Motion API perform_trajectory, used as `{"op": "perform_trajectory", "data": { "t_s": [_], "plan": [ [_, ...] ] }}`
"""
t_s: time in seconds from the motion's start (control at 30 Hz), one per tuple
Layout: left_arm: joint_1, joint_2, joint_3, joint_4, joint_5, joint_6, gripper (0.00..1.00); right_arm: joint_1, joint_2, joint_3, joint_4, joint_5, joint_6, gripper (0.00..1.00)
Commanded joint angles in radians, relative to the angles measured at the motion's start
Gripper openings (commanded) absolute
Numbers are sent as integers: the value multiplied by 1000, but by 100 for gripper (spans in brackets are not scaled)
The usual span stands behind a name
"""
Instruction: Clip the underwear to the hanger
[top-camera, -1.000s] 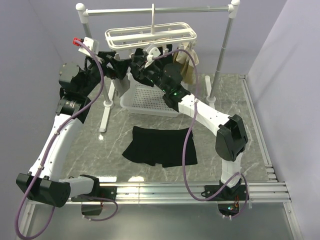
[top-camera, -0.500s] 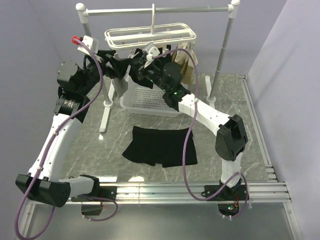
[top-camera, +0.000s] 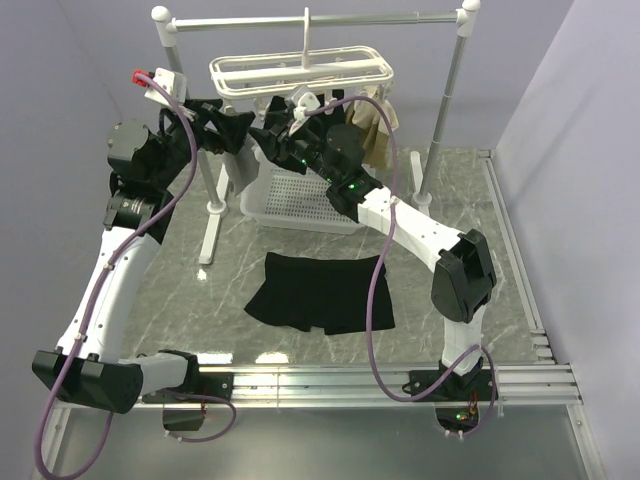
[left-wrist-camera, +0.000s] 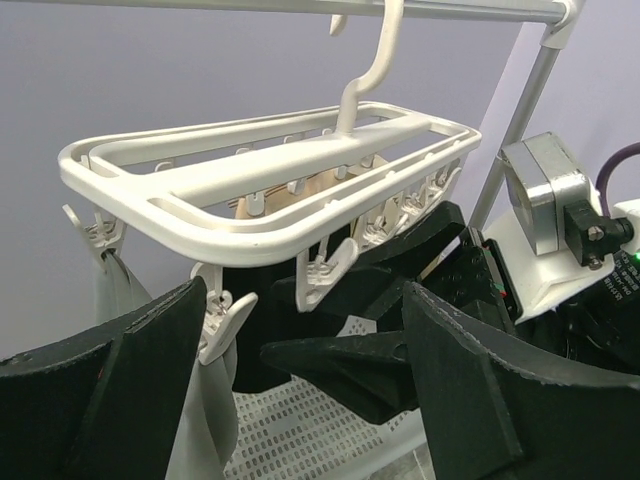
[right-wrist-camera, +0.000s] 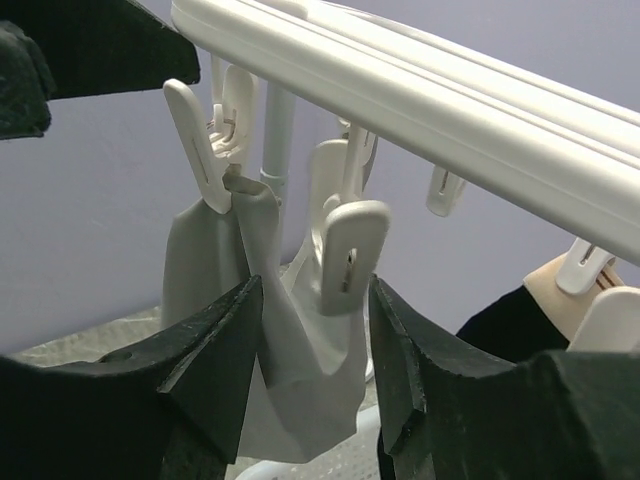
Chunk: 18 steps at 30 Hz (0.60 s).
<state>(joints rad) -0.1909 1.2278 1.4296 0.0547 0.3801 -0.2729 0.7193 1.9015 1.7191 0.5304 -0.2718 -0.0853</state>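
Note:
The black underwear (top-camera: 320, 292) lies flat on the marble table in front of the basket, with no gripper near it. The white hanger (top-camera: 300, 72) hangs by its hook from the rail. A small grey garment (right-wrist-camera: 270, 330) is pegged at the hanger's left end. My left gripper (top-camera: 232, 128) is up under that end, open with nothing between its fingers (left-wrist-camera: 110, 390). In the left wrist view the hanger (left-wrist-camera: 270, 180) fills the top. My right gripper (right-wrist-camera: 315, 290) is open, its jaws either side of the pegged grey garment.
The grey rail stand (top-camera: 205, 210) with white knobs spans the back. Below the hanger stands a white perforated basket (top-camera: 300, 195). A tan garment (top-camera: 375, 125) hangs at the hanger's right end. Both grippers crowd together under the hanger's left end.
My left wrist has drifted slightly left, away from the right gripper. The right arm has stayed almost in place under the hanger. The underwear has not moved.

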Motion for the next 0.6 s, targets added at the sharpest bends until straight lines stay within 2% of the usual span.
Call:
{"op": "perform_trajectory", "data": {
  "t_s": [0.0,0.23,0.3,0.33,0.47,0.57],
  "plan": [
    [10,-2,40,17,11,-18,85,-8,-25,53,45,32,22,54],
    [16,-2,38,19,19,-22,85,-8,-10,74,62,33,36,53],
    [18,-1,45,14,25,-20,85,-9,-10,76,66,31,35,49],
    [18,-1,46,13,32,-19,85,-8,-10,77,66,28,33,46],
    [18,9,60,-16,63,6,84,-9,-7,99,42,8,30,23],
    [18,38,121,-88,95,34,84,-8,-16,102,22,-20,21,13]
  ]
}}
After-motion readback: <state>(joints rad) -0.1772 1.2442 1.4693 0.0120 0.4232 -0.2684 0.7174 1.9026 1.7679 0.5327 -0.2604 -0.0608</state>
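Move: The empty clip I want hangs from the hanger's front rail, about 3 cm above my right hand and some 1 cm forward. The grey cloth's clip is level with it, roughly 7 cm to its left; the next empty clip is about 7 cm to its right. The hung black underwear lies some 8 cm ahead, 8 cm right and 6 cm below my right hand. From my left hand, the wanted clip lies about 8 cm ahead, 6 cm right and 2 cm up. I raise my right hand nearly straight up, about 2.5 cm, bringing the half-open fingertips up around the empty clip under the front rail. While still rising I close them by about half, until they pinch the clip's lower end from both sides. ##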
